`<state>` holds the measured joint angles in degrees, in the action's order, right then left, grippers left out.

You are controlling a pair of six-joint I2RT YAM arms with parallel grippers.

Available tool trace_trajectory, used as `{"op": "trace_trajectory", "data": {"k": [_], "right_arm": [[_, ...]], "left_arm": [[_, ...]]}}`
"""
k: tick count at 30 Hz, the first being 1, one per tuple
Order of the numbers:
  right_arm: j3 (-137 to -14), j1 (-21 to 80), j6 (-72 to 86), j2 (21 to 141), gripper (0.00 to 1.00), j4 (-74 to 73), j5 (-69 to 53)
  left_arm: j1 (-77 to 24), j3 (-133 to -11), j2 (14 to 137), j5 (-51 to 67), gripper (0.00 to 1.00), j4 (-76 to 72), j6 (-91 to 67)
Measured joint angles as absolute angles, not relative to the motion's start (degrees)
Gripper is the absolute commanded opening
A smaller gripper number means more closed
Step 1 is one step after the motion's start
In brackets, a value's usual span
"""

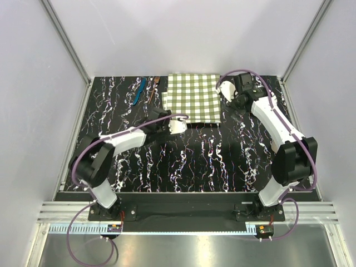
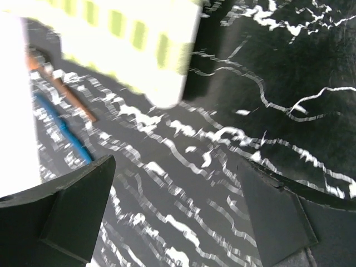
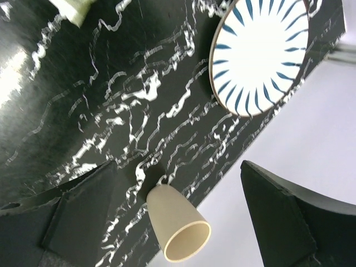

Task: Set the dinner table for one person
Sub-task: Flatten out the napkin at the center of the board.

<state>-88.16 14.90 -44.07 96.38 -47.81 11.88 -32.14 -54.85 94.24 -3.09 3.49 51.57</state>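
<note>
The dinner table (image 1: 211,156) is a black marbled top. A green-and-white checked cloth (image 1: 192,97) lies at its back centre. A blue utensil (image 1: 139,92) and a brown utensil (image 1: 151,92) lie left of the cloth. My left gripper (image 1: 165,119) hovers open by the cloth's front left corner (image 2: 128,50), over bare table (image 2: 183,167), nothing between its fingers (image 2: 72,211). My right gripper (image 1: 236,92) is at the back right, open. In the right wrist view a beige cup (image 3: 178,228) stands upright between its spread fingers (image 3: 283,222), untouched, near a white plate with blue strokes (image 3: 261,53).
White walls and metal rails enclose the table on three sides. The cup stands close to the table's edge (image 3: 245,144) in the right wrist view. In the left wrist view the brown utensil (image 2: 72,97) and blue utensil (image 2: 61,128) lie ahead to the left.
</note>
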Motion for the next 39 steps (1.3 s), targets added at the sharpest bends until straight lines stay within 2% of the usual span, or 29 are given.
{"op": "trace_trajectory", "data": {"k": [9, 13, 14, 16, 17, 32, 39], "right_arm": [[-84.68, 14.90, -45.21, 91.92, 0.99, -47.59, 14.98], [-84.55, 14.90, -45.43, 90.87, 0.99, -47.40, 15.94], [-84.55, 14.90, -45.47, 90.80, 0.98, -47.27, 16.05], [-84.55, 14.90, -45.50, 90.80, 0.98, -47.00, 16.16], [-84.55, 14.90, -45.52, 90.80, 0.98, -46.94, 16.29], [-83.61, 14.90, -45.56, 90.80, 0.98, -44.64, 17.12], [-81.14, 14.90, -45.17, 90.70, 1.00, -43.92, 16.93]], "left_arm": [[-32.14, -62.85, 106.10, -2.74, 0.99, 1.34, 52.29], [-32.14, -65.12, 108.29, -2.74, 0.88, 0.19, 52.36], [-32.14, -65.56, 108.66, -2.74, 0.70, 0.12, 52.47], [-32.14, -66.13, 109.25, -2.83, 0.54, -0.05, 52.49], [-32.14, -66.37, 109.43, -2.83, 0.02, 0.01, 52.69], [-31.86, -68.66, 109.97, -4.16, 0.00, 0.23, 51.35], [-30.61, -79.26, 107.85, -8.27, 0.00, 1.63, 49.15]]}}
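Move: The napkin's near left corner lies about 5 cm ahead of the open left hand, 3 cm to its right and 3 cm below. The napkin's middle is some 19 cm ahead and 18 cm right of that hand. The fork lies about 24 cm ahead and 4 cm left, the blue knife 23 cm ahead and 13 cm left, both flat on the table. From the right hand, the same corner is roughly 44 cm left, 3 cm ahead and 14 cm below. The left fingers pinch the napkin's near left corner: the open hand sinks about 3 cm while sliding some 5 cm forward and a little right onto it, then shuts fully there. After a brief hold it keeps its grip and speeds up and forward, about 10 cm up and 5 cm out over the napkin, fingertips tilting up some 10 degrees. ##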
